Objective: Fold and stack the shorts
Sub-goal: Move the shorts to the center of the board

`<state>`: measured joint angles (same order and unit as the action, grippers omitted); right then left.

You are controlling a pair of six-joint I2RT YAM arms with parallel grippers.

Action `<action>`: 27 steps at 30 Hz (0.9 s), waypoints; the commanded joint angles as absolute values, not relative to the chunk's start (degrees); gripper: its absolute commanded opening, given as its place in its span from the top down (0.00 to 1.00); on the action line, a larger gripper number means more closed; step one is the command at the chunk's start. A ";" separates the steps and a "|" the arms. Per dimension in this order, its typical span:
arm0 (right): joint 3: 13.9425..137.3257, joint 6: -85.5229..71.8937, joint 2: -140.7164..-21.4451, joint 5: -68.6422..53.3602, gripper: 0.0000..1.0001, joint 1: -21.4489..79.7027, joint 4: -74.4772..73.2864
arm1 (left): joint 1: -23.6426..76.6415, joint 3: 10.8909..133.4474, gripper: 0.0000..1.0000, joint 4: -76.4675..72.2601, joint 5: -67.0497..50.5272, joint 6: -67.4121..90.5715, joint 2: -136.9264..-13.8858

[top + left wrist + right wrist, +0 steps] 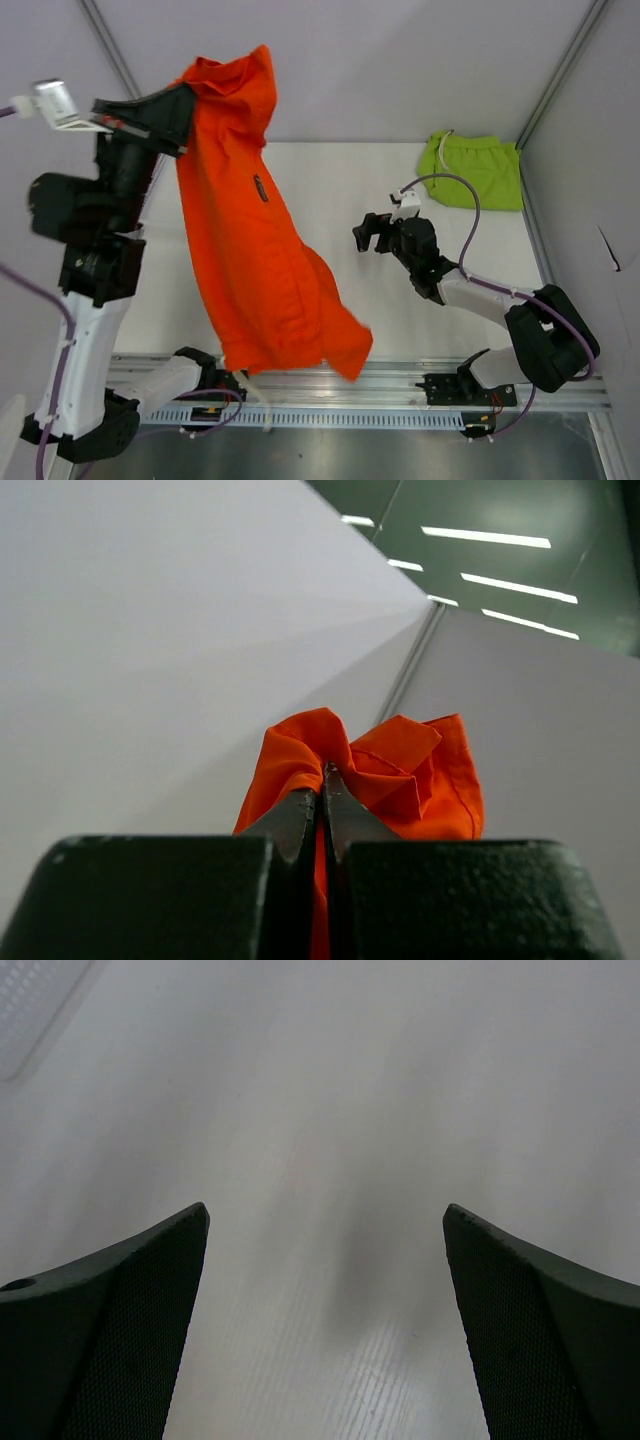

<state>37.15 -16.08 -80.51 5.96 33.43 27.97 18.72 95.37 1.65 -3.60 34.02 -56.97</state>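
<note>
The orange shorts point(260, 250) hang in the air on the left, held high by one end in my left gripper point(190, 88), which is shut on the cloth. In the left wrist view a bunch of the orange shorts point(400, 770) sticks out past the pinched left gripper point(325, 780). Their lower end dangles near the table's front edge. The lime green shorts point(475, 170) lie folded at the back right corner. My right gripper point(372, 232) stands open over the middle of the table, to the right of the hanging cloth; the right gripper point(325, 1225) holds nothing.
The white table point(340, 200) is walled by pale panels at the back and sides. A metal rail point(400, 385) runs along the front edge by the arm bases. A corner of white mesh point(30, 1010) shows at the top left of the right wrist view.
</note>
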 commanded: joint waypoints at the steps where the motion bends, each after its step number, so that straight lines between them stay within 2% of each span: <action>1: 36.13 -16.43 -76.91 9.39 0.00 33.66 31.64 | 19.16 85.05 1.00 -1.74 -8.69 41.37 -61.52; 7: 34.54 -16.61 -74.09 13.88 0.00 33.66 31.03 | 20.92 65.26 1.00 -14.48 -7.65 46.40 -64.24; 10: 34.45 -16.70 -74.09 14.24 0.01 33.58 30.94 | 21.18 61.71 1.00 -17.57 -7.56 47.20 -70.21; 11: 34.54 -16.79 -74.09 14.06 0.01 33.57 30.94 | 21.36 61.87 0.96 -17.40 -8.95 46.85 -74.58; 12: 34.54 -16.79 -74.27 13.98 0.01 33.57 31.02 | 21.27 63.44 0.74 -16.18 -10.44 45.89 -77.14; 13: 34.37 -16.79 -74.27 13.80 0.00 33.57 31.20 | 21.36 65.02 0.61 -10.86 -12.11 45.10 -79.60; 15: 34.37 -16.70 -74.53 12.14 0.00 33.58 31.64 | 21.27 73.28 0.43 -3.38 -13.09 42.03 -85.05; 17: 34.37 -16.61 -75.23 10.03 0.00 33.57 32.34 | 21.27 76.53 0.36 4.02 -11.87 40.09 -85.69; 18: 34.54 -16.52 -75.67 9.24 0.00 33.66 32.43 | 21.27 76.90 0.14 5.61 -8.91 38.95 -84.30; 19: 34.80 -16.61 -76.11 8.62 0.01 33.58 32.43 | 21.27 77.25 0.01 8.84 -7.57 38.41 -83.59; 23: 37.08 -17.05 -79.27 4.40 0.01 33.57 32.43 | 21.36 84.28 0.01 22.22 -0.97 34.64 -81.74; 27: 40.33 -17.58 -83.92 -2.80 0.02 33.57 31.64 | 21.80 79.55 0.01 24.34 -1.76 33.92 -75.08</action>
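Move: The left hand holds the orange shorts high, hanging below it; the board's centre, where they go, lies about 9 cm ahead, 16 cm to its right and some 64 cm down. From that hand the white basket stands roughly 28 cm ahead, 19 cm left and 60 cm down, and the open right gripper about 13 cm ahead, 27 cm right and 52 cm lower. From the right hand, the board's centre is some 4 cm back, 11 cm left and 12 cm down. The left arm swings the hanging orange shorts swiftly down, almost 40 cm, while reaching about 20 cm forward and 11 cm to the right over the board, its fingers tipping from slanting up to pointing steeply down. Near the bottom the fingers open wide and let go of the far end, and the empty hand then lifts some 5 cm and starts back to the left, while the open right hand shifts a couple of centimetres right and up, then returns. ##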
